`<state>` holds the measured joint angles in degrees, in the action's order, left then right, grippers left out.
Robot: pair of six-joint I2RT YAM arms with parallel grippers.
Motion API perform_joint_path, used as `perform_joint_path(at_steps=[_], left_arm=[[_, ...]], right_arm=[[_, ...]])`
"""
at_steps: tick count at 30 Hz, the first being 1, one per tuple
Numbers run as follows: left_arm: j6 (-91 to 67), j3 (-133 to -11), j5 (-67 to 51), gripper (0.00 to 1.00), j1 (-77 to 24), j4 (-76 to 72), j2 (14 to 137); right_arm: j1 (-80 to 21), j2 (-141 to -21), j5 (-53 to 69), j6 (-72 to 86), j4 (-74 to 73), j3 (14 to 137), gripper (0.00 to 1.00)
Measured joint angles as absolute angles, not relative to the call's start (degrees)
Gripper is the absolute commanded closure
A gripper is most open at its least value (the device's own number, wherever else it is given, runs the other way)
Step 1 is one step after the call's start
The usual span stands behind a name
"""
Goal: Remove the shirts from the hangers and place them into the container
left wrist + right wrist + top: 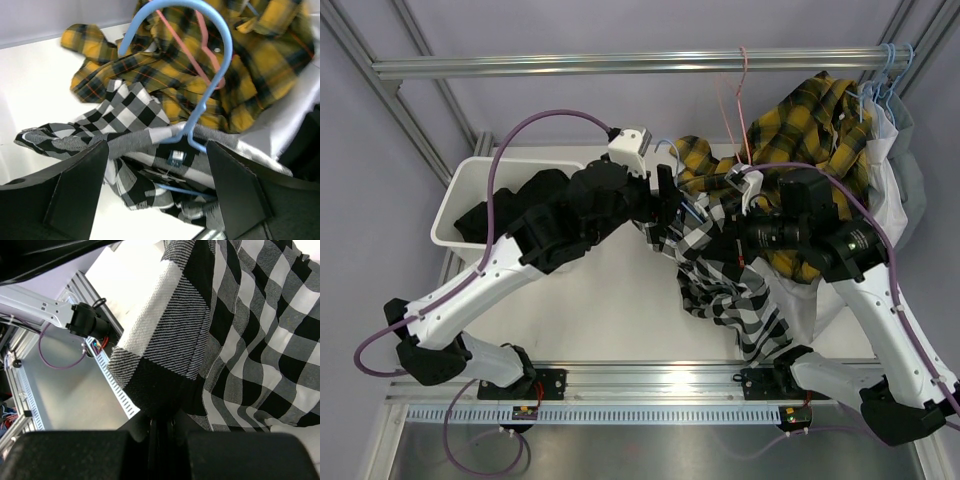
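Note:
The black-and-white checked shirt (720, 275) hangs in the middle of the table, still on a light blue hanger (222, 55). My left gripper (157, 185) is open, its fingers (75, 192) standing on either side of the shirt's collar and the hanger's neck. My right gripper (161, 422) is shut on a fold of the checked shirt (240, 340). The yellow-and-black plaid shirt (810, 120) lies behind on a pink hanger (207, 55). A white shirt (892, 190) hangs at the right. The white container (455, 205) at the left holds a black shirt (520, 200).
A metal rail (620, 65) runs across the back, with light blue hangers (882, 80) hooked at its right end and the pink hanger's hook (744, 60) beside them. Frame posts stand at both sides, and a slotted rail (650, 412) lines the near edge.

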<state>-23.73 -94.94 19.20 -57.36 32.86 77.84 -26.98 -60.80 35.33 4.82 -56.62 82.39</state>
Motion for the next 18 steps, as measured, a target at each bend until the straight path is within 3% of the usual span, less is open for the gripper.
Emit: perform_joint_path(at_steps=[6, 12, 18], left_arm=[[-23.7, -94.9, 21.9, 0.34, -57.9, 30.3, 79.8], [-23.5, -95.8, 23.2, 0.62, -58.7, 27.6, 80.4], [-24.0, -95.4, 23.3, 0.66, -59.0, 27.3, 81.8]], right_arm=[[-29.1, -61.4, 34.3, 4.0, -55.1, 80.2, 1.00], [-29.9, -61.4, 33.8, 3.8, -54.1, 78.9, 1.00], [-29.9, -61.4, 33.5, 3.6, -53.2, 78.5, 1.00]])
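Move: The blue hanger's neck, in the collar of the checkered shirt, lies just past the left fingertips, about 2 cm ahead, 3 cm right and slightly below. From that hand the pink hanger hangs some 15 cm right and 12 cm ahead, the yellow plaid shirt roughly 26 cm right and 6 cm ahead. For the right hand, already gripping the checkered shirt, the neck is about 9 cm left, 6 cm ahead and somewhat above. Left fingers half-close around the blue hanger's neck, easing 2 cm rightward, while the shirt-holding right sinks 2 cm. ##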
